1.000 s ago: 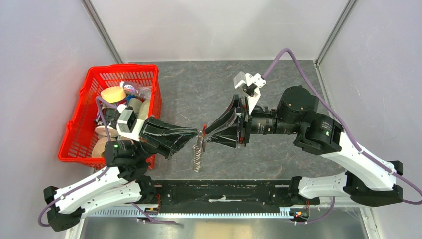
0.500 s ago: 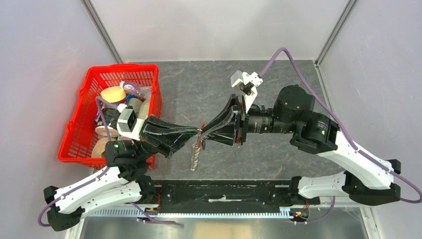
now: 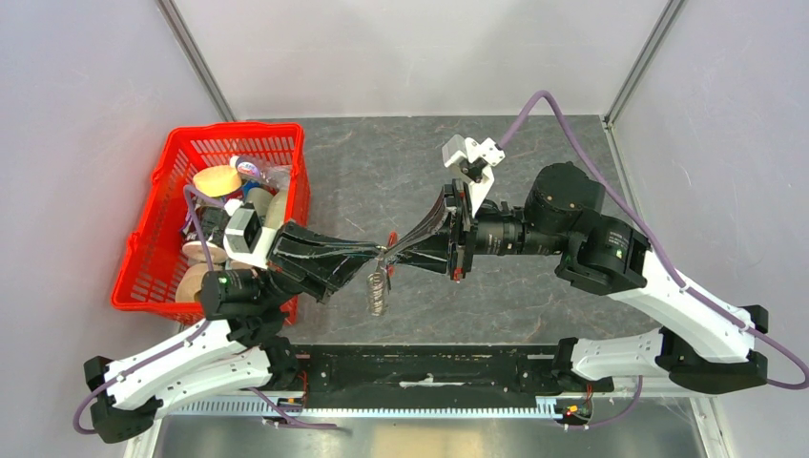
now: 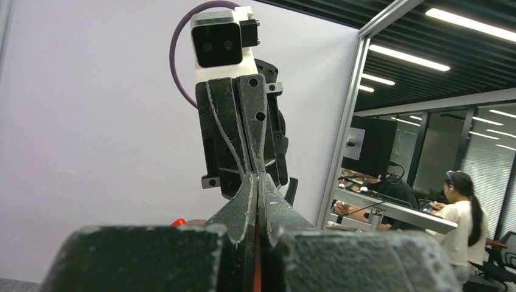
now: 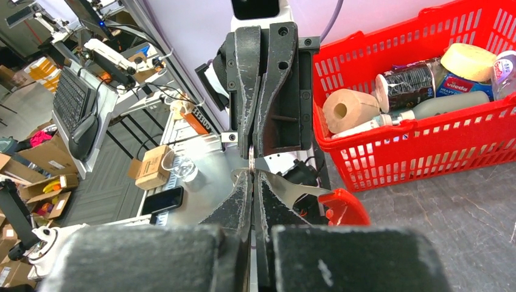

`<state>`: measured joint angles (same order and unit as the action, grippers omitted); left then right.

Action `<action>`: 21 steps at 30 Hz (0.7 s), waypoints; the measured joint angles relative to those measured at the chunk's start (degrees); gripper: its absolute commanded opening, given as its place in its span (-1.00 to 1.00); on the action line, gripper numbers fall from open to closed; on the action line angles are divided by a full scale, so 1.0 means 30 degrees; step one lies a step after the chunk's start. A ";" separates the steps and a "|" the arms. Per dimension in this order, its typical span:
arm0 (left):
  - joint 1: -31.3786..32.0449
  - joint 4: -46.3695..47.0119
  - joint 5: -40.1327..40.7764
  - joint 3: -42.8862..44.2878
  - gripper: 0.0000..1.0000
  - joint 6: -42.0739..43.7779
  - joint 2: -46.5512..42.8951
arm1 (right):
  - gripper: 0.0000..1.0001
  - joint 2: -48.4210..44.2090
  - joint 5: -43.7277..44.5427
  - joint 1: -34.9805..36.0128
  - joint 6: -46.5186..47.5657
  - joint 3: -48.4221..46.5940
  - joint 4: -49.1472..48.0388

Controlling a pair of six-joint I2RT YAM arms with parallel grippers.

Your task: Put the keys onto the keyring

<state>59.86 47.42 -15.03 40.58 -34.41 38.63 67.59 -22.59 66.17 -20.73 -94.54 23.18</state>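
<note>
The keyring [image 3: 378,289], a grey metal loop edged with small rings, hangs above the table between the two arms. Its red curved strip [image 3: 391,236] sticks up at the fingertips. My left gripper [image 3: 380,254] is shut on the keyring, and a red sliver shows deep between its fingers [image 4: 243,201]. My right gripper [image 3: 389,256] meets it tip to tip and is shut on a thin metal ring [image 5: 251,159] of the keyring. A flat silver piece [image 5: 292,190] and the red strip [image 5: 344,208] jut out beside the right gripper [image 5: 252,175]. The keys are hidden.
A red basket [image 3: 143,243] with rolls, bottles and packets stands at the left of the table, close behind my left arm. It also fills the upper right as the red basket [image 5: 426,152] in the right wrist view. Grey walls enclose the table.
My right gripper moved slightly left at the left gripper's tip and went from wide open to shut. The hanging keyring swung slightly. The left arm stayed put.
</note>
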 measured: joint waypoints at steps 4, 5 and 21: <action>0.0000 0.0051 -0.0095 -0.0051 -0.69 -0.0204 -0.0015 | -1.00 0.0000 -0.0175 0.0000 0.0124 0.0000 0.0022; 0.0000 -0.0124 -0.0160 -0.0044 -0.62 -0.0248 -0.0066 | -1.00 -0.0007 -0.0197 0.0000 0.0182 0.0000 0.0102; 0.0007 -1.1701 -0.2011 0.3220 -0.16 0.0058 -0.3534 | -1.00 -0.0226 -0.1960 0.0000 0.1209 -0.1144 0.6761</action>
<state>59.88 12.32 -21.06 50.24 -34.24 28.03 66.92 -28.47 66.17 -17.10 -97.97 43.46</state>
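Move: At the left hand's shut fingertips, the keyring is pinched within about 1 cm to the right, level in height and reach. The right hand's fingers are already shut on it from the other side, with the ring some 1 cm to their left. The red handle of the attached metal tool stands roughly 4 cm ahead of both sets of tips and about 3 cm lower, in line sideways with the ring. The left fingers open to nearly half and let go of the keyring, while that hand first sinks about 2 cm, then draws back some 3 cm and off to the left, its fingers tipping about 15 degrees towards level. The right hand keeps its shut pinch on the keyring and carries it down about 5 cm, also back and to the right, away from the left hand, the fingertips dipping about 15 degrees. ##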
